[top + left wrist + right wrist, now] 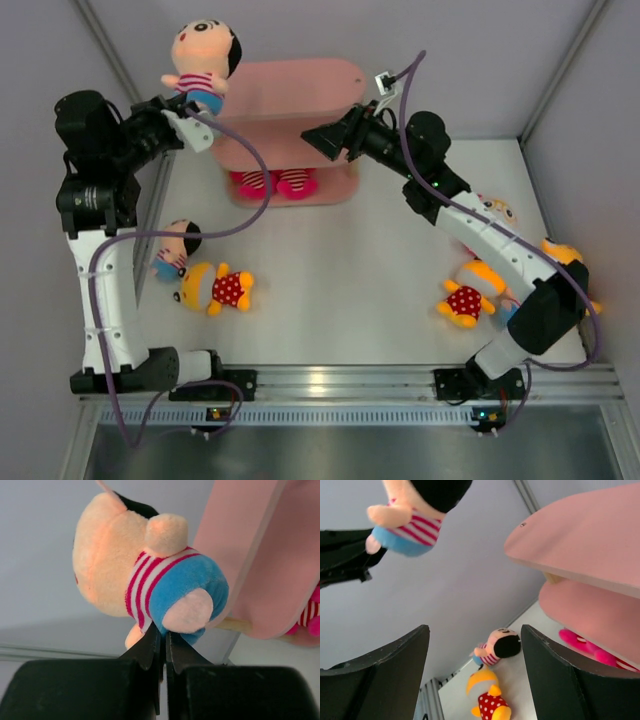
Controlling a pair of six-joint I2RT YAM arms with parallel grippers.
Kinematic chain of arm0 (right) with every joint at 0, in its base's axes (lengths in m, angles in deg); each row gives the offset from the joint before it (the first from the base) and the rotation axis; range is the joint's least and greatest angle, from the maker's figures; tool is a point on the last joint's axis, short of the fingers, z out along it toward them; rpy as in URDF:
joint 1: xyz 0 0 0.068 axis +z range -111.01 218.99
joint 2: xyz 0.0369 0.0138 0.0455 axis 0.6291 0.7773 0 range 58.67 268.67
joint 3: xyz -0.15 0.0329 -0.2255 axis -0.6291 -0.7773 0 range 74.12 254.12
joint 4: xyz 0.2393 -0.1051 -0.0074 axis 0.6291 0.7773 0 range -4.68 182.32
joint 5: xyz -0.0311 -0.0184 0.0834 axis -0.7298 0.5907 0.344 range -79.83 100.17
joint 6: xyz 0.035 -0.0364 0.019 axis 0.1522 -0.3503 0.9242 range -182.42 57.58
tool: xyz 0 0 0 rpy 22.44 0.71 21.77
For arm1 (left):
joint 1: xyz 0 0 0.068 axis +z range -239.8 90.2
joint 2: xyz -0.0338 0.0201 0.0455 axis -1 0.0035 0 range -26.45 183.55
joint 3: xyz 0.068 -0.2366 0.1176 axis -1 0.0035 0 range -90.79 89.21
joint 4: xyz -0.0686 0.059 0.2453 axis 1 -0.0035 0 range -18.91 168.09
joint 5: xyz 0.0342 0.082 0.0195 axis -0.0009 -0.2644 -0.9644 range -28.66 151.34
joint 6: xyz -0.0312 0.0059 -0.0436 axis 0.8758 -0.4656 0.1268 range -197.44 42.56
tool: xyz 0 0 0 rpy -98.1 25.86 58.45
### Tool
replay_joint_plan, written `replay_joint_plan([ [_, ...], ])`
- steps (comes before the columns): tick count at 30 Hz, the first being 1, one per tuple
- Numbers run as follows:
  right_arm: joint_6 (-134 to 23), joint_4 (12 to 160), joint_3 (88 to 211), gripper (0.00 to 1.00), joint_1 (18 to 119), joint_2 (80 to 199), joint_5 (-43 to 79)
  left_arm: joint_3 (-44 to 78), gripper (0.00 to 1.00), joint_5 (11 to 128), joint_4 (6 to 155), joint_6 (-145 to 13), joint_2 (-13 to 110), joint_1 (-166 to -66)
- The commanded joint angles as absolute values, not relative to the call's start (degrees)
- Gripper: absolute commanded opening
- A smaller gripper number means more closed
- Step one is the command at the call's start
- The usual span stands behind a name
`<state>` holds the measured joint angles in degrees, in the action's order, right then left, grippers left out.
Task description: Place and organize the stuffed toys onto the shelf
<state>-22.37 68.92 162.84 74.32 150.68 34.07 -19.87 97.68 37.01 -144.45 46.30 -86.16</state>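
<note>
My left gripper (pixel 195 106) (pixel 164 635) is shut on the blue bottom of a peach-headed stuffed toy (pixel 203 60) (pixel 150 575) (pixel 415 510) in a striped shirt. It holds the toy in the air at the left end of the pink shelf's (pixel 300 85) (pixel 260 555) (pixel 590 535) top board. My right gripper (pixel 312 140) (pixel 475 630) stands open and empty beside the shelf's right side. Two pink-white striped toys (pixel 275 183) (pixel 585 647) lie on the bottom board. A peach-headed toy (pixel 178 247) (pixel 499 646) and a yellow polka-dot toy (pixel 218 288) (pixel 487 695) lie on the table at left.
More toys lie at the right, partly under my right arm: a yellow polka-dot one (pixel 467 295), another (pixel 497 210) behind the forearm, and an orange-yellow one (pixel 560 250). Grey walls (pixel 130 60) enclose the table. A metal rail (pixel 340 380) runs along the near edge.
</note>
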Motion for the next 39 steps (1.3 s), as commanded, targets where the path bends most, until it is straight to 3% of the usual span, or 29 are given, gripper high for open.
replay_joint_plan([
  [1, -31.04, 73.1, 160.08, 0.74, 73.79, 142.88, 28.89, -25.04, 0.0, 92.02, 44.6, -141.87, 50.88, -86.37],
  [16, -36.76, 77.49, 149.26, 0.75, 73.53, 133.56, 23.09, -33.48, 0.0, 75.33, 44.61, -143.98, 67.85, -93.66],
  [39, -38.69, 78.11, 146.27, 0.76, 73.53, 130.57, 21.94, -30.76, 0.0, 61.97, 44.61, -143.09, 71.89, -99.73],
])
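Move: The left hand still holds the black-haired toy. The left part of the shelf's top board lies about 27 cm ahead, a couple of centimetres right and some 18 cm below. The pink striped toys on the bottom board are around 26 cm ahead, 8 cm right and 42 cm down; another black-haired toy lies 2 cm ahead, 17 cm left and 47 cm below. From the open right hand, that top-board spot is roughly 26 cm ahead, 20 cm left and 12 cm below. Forward some 15 cm and then downwards too, about 8 cm in all, the left hand carries the pinched toy in over the left part of the top board, swinging nearly 20 degrees counter-clockwise with a slight downward tip. It all but stops late on, then starts sinking slowly again, fingers shut. The empty right hand, still wide open, backs off to the right and a little down, away from the toy's landing place. ##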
